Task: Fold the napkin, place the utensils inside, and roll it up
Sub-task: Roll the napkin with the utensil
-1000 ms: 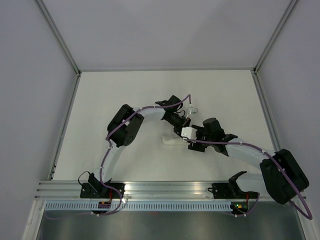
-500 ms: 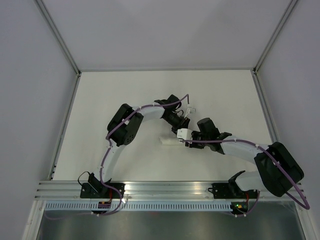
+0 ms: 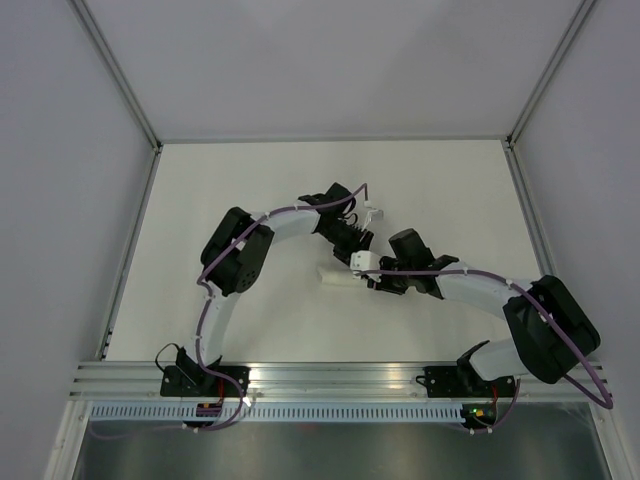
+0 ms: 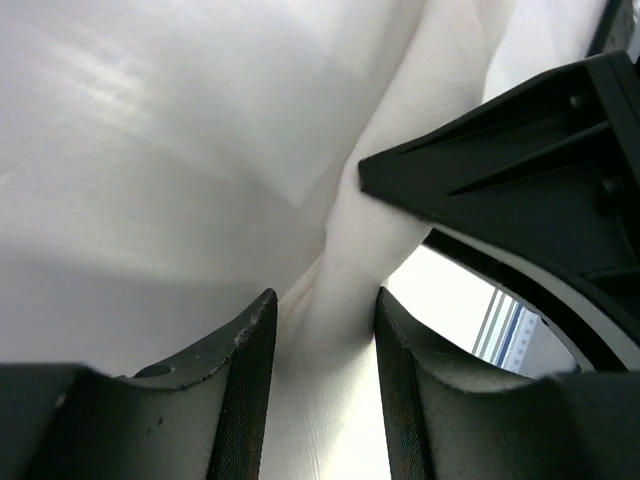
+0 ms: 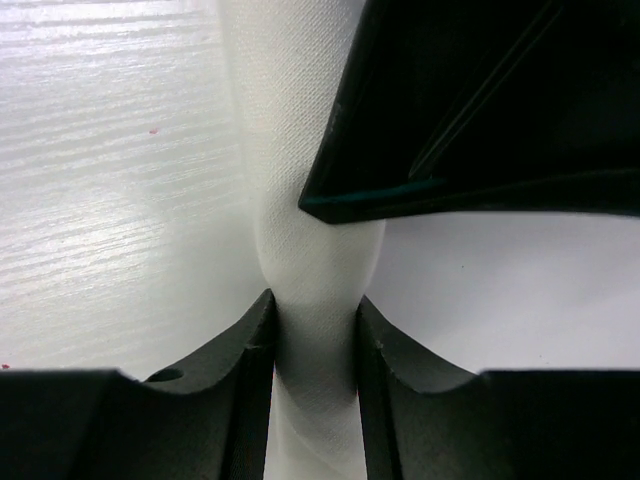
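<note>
The napkin [image 3: 337,279] lies near the table's middle as a tight white roll, and its right end is hidden under both grippers. No utensils show in any view. My right gripper [image 3: 368,277] is shut on the roll; in the right wrist view the cloth [image 5: 300,200] is pinched narrow between the fingers, gripper [image 5: 313,300]. My left gripper [image 3: 355,252] comes in from behind and stands open. Its fingers straddle the roll [image 4: 370,250] loosely, gripper [image 4: 325,300]. Each wrist view shows the other gripper as a black shape close above the roll.
The white table [image 3: 230,200] is bounded by grey enclosure walls at the back and sides. An aluminium rail [image 3: 330,375] carrying both arm bases runs along the near edge. The two forearms cross the table's middle, converging on the roll.
The left jaws have parted from a closed state. The right jaws have closed onto the roll. Both arms have shifted slightly left, but the right gripper has hardly moved along the roll.
</note>
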You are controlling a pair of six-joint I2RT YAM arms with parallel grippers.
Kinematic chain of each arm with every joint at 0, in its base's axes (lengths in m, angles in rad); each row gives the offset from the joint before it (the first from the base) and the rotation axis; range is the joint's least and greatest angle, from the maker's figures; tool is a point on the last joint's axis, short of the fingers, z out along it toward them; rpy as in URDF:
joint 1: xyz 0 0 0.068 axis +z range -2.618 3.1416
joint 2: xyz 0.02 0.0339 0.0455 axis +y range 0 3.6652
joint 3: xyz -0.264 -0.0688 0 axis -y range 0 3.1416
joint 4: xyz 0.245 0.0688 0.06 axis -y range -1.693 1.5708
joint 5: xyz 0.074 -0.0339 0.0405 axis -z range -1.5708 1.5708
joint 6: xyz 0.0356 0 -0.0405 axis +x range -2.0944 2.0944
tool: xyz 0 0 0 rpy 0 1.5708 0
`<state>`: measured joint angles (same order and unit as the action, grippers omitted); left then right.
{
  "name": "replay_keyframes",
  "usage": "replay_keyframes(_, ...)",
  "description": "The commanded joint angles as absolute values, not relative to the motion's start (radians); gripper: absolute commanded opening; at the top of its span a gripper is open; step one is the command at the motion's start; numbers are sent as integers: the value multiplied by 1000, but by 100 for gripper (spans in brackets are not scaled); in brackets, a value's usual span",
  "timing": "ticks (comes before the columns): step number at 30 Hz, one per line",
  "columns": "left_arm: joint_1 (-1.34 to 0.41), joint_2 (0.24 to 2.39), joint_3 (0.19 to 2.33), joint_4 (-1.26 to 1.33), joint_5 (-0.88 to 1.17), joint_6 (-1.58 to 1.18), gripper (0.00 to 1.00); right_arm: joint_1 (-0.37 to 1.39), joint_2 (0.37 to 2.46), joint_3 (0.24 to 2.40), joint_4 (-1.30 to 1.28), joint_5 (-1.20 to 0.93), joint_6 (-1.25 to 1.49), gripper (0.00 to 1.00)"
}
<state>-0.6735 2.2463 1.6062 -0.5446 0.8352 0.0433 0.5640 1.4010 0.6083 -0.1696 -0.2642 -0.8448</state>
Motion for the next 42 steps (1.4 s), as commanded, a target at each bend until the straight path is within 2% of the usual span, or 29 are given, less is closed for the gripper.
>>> replay_keyframes(1,-606,2145,1565,-525,620,-55,48,561,1430,635,-288,-232,-810,25)
replay_keyframes(13,-563,1738,1247,-267,289,-380,48,558,1526,707,-334,-239,-700,25)
replay_keyframes(23,-630,1424,747,70,140,-730,45,555,1653,808,-368,-267,-582,23)
replay_keyframes(27,-704,1426,683,185,54,-813,45,552,1693,856,-393,-281,-552,23)
replay_keyframes(32,-785,1532,699,334,-23,-896,46,546,1749,916,-428,-290,-500,23)
replay_keyframes(42,-819,1629,745,368,-196,-1003,50,499,1859,1051,-511,-402,-387,23)
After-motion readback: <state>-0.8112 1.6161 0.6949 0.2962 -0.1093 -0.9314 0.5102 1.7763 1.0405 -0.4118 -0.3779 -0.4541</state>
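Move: The rolled napkin lies at the left hand's open fingertips, a fold still between them. The roll's middle is about 2 cm back, 2 cm left and 1 cm below that hand. The right hand pinches the roll's right part, with the middle about 7 cm to its left, 2 cm ahead and level. The right gripper is some 5 cm right, 4 cm back and 1 cm below the left hand. Left hand arcs up, then down 7 cm left, freeing napkin; right keeps pinching, swinging it 5 cm forward-left. ##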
